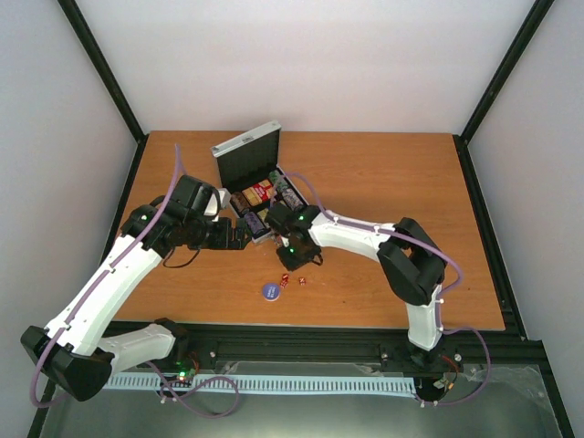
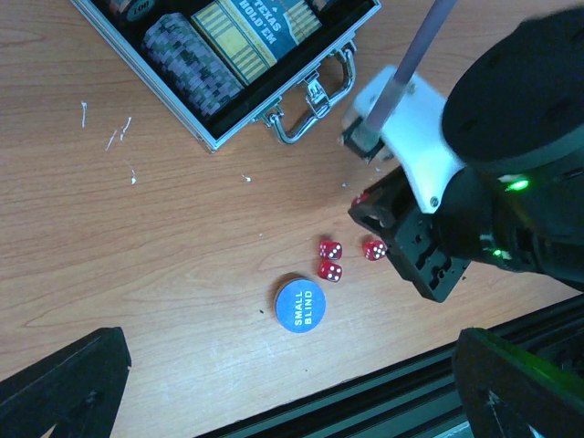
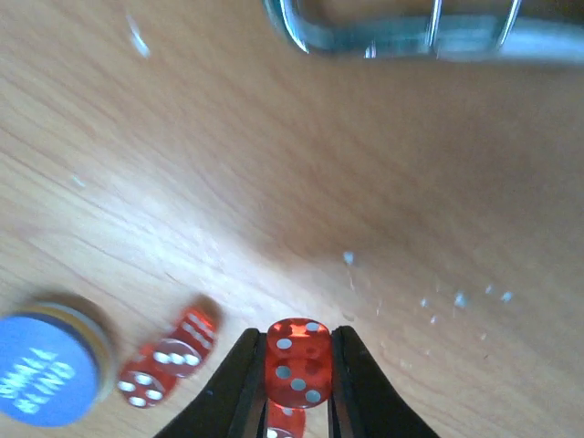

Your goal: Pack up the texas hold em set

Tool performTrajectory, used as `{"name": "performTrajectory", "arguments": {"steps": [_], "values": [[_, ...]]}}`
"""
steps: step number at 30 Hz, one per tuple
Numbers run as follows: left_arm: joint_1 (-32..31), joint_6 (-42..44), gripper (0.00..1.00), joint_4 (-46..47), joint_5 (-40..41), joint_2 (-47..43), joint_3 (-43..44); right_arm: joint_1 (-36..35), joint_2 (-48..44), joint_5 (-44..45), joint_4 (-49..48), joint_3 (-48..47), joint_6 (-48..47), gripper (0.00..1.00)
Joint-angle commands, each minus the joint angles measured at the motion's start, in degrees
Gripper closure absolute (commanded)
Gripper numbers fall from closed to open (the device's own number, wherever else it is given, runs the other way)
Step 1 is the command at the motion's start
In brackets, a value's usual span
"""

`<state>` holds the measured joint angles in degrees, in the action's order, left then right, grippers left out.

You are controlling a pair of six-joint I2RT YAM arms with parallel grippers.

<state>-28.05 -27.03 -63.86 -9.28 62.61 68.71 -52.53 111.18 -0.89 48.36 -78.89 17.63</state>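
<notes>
The silver case (image 1: pixel 239 157) stands open at the table's middle, its tray holding grey chip stacks (image 2: pixel 187 68) and a blue-yellow card box (image 2: pixel 251 32). In front of the case's handle (image 2: pixel 310 100), my right gripper (image 3: pixel 297 383) is shut on a red die (image 3: pixel 298 363) just above the wood. Another die (image 3: pixel 287 422) shows partly below it, between the fingers. More red dice (image 2: pixel 330 259) and the blue "small blind" disc (image 2: pixel 300 304) lie on the table close by. My left gripper (image 2: pixel 292 392) hovers wide open by the case, holding nothing.
The case's raised lid (image 1: pixel 248 151) stands at the back. The table's near edge and a black rail (image 2: pixel 383 392) run just below the disc. The right arm's wrist (image 2: pixel 474 210) hangs right of the dice.
</notes>
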Motion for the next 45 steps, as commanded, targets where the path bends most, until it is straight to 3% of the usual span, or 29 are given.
{"name": "performTrajectory", "arguments": {"steps": [1, 12, 18, 32, 45], "values": [[0.37, 0.46, 0.0, -0.42, 0.17, -0.86, 1.4, 0.26, -0.64, 2.81, 1.96, -8.34, -0.97, 0.9], [0.37, -0.37, 0.0, -1.4, 0.76, -1.79, 1.52, 6.53, 19.64, 0.74, 0.56, -37.72, -3.97, 0.91], [0.37, -0.57, 0.0, -1.18, 0.98, -1.07, 1.21, 8.76, 27.8, -2.23, -0.29, -48.69, -4.14, 0.91], [0.37, 0.04, 0.0, 0.35, 1.11, 1.86, 0.9, 10.04, 31.91, -4.87, -2.52, -49.34, -4.97, 0.9], [0.37, 0.3, 0.0, 0.84, 0.82, 3.53, 1.24, 10.52, 34.58, 6.74, -1.65, -49.78, -6.28, 0.88]]}}
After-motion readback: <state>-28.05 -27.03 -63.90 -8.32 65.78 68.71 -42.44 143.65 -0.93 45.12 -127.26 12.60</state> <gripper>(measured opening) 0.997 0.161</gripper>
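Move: The right hand, with a red die already pinched just off the table, is bound for the slot between the red and blue card decks in the open case, about 20 cm ahead, 9 cm left and 1 cm lower. The case handle is some 9 cm ahead and 3 cm left. A single loose die lies 3 cm back, 1 cm right; a pair of dice 3 cm back, 3 cm left. From the left hand the slot is roughly 22 cm ahead, 4 cm right and 21 cm below. Keeping the red die pinched between its fingertips, the right hand swings up some 8 cm and quickly forward and left, over the handle and front rim of the case, about 20 cm out and 9 cm left. It then sinks back to nearly its starting height at the slot between the decks, fingertips leaning some 20 degrees forward and left, grip unchanged. ##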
